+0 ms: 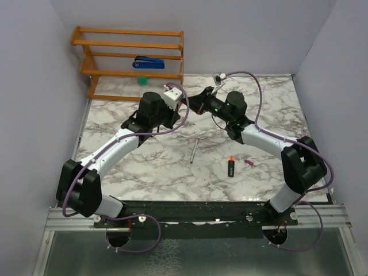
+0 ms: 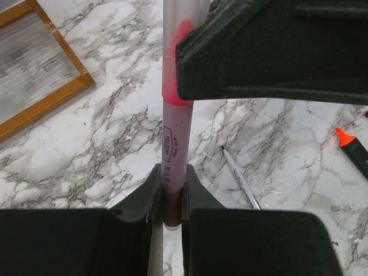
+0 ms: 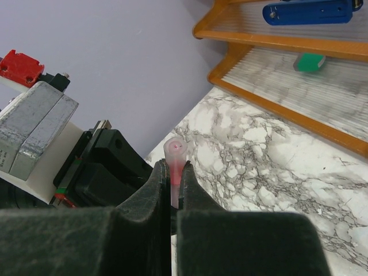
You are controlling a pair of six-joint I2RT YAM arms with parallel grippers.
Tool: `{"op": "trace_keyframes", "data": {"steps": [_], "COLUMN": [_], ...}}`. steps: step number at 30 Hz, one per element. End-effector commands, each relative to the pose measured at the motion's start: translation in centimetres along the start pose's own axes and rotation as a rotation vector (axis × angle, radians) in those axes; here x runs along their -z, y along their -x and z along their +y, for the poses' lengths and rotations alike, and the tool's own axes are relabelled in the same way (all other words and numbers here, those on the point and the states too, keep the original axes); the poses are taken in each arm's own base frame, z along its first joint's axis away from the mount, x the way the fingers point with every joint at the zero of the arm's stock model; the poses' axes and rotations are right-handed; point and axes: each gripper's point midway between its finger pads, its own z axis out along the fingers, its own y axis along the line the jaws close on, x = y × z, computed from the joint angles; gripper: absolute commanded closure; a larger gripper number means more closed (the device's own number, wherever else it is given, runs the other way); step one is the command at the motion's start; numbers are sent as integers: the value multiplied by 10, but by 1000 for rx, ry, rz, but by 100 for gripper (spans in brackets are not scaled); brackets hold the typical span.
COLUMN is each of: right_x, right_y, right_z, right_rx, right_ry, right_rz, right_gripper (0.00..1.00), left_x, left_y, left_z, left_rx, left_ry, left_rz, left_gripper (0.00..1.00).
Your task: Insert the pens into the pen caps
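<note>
My left gripper (image 2: 172, 178) is shut on the lower barrel of the slim pink pen (image 2: 174, 144), which stands upright between its fingers. The pen's upper end sits inside the pale pink cap (image 2: 183, 40). My right gripper (image 3: 174, 172) is shut on that cap (image 3: 175, 150), whose closed end pokes out past the fingertips. In the top view the two grippers meet above the back middle of the table. The silver-grey pen (image 1: 194, 150) lies on the marble, and the black marker with the orange tip (image 1: 230, 167) lies to its right. A magenta cap (image 1: 249, 163) lies beside the marker.
A wooden rack (image 1: 132, 57) stands at the back left against the wall. A blue stapler (image 1: 148, 62) and a small green block (image 1: 143, 80) rest on its shelves. Grey walls close the table on three sides. Cables loop off both wrists.
</note>
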Motion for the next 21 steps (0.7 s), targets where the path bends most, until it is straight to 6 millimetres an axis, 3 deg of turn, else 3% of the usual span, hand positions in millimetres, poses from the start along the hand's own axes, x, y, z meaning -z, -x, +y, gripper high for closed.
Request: {"op": "trace_keyframes", "data": {"steps": [1,15,21], "right_x": [82,84,81], "right_y": [-212,-225,-220], "right_z": [43,42,42], "right_rx": [-392,-410,-393], "right_ry": [119,115,113], "right_rz": [792,842,836], "right_gripper": [100,100,100], "left_x": [98,109,105], "left_y": [222,229,218], "left_z": [48,48,50], "left_rx": [-76,-84,-74], "left_ry": [264,263,270], "left_rz": [-787,-825,-803], "left_gripper": [100,100,100]}}
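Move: The left gripper holds the pink pen by its tail; the cap, already over the pen tip, lies about 3 cm ahead, 4 cm right and 7 cm above that hand. The right fingers hold the cap, with the pen's middle about 1 cm back, 2 cm left and 3 cm below them. On the table, the white pen lies level ahead and 3 cm right of the right hand, the black highlighter 8 cm back and 18 cm right, both some 25 cm below. Keep both grips on the capped pen and ease both hands left and down together by 2 to 3 cm, drifting slightly back. Then the right fingers come free of the cap and shut: that hand goes quickly down and back about 13 cm each, turning some 20 degrees counter-clockwise and dipping. The left, still gripping the pen, springs up about 18 cm and 6 cm forward, its fingers tilting upward. ##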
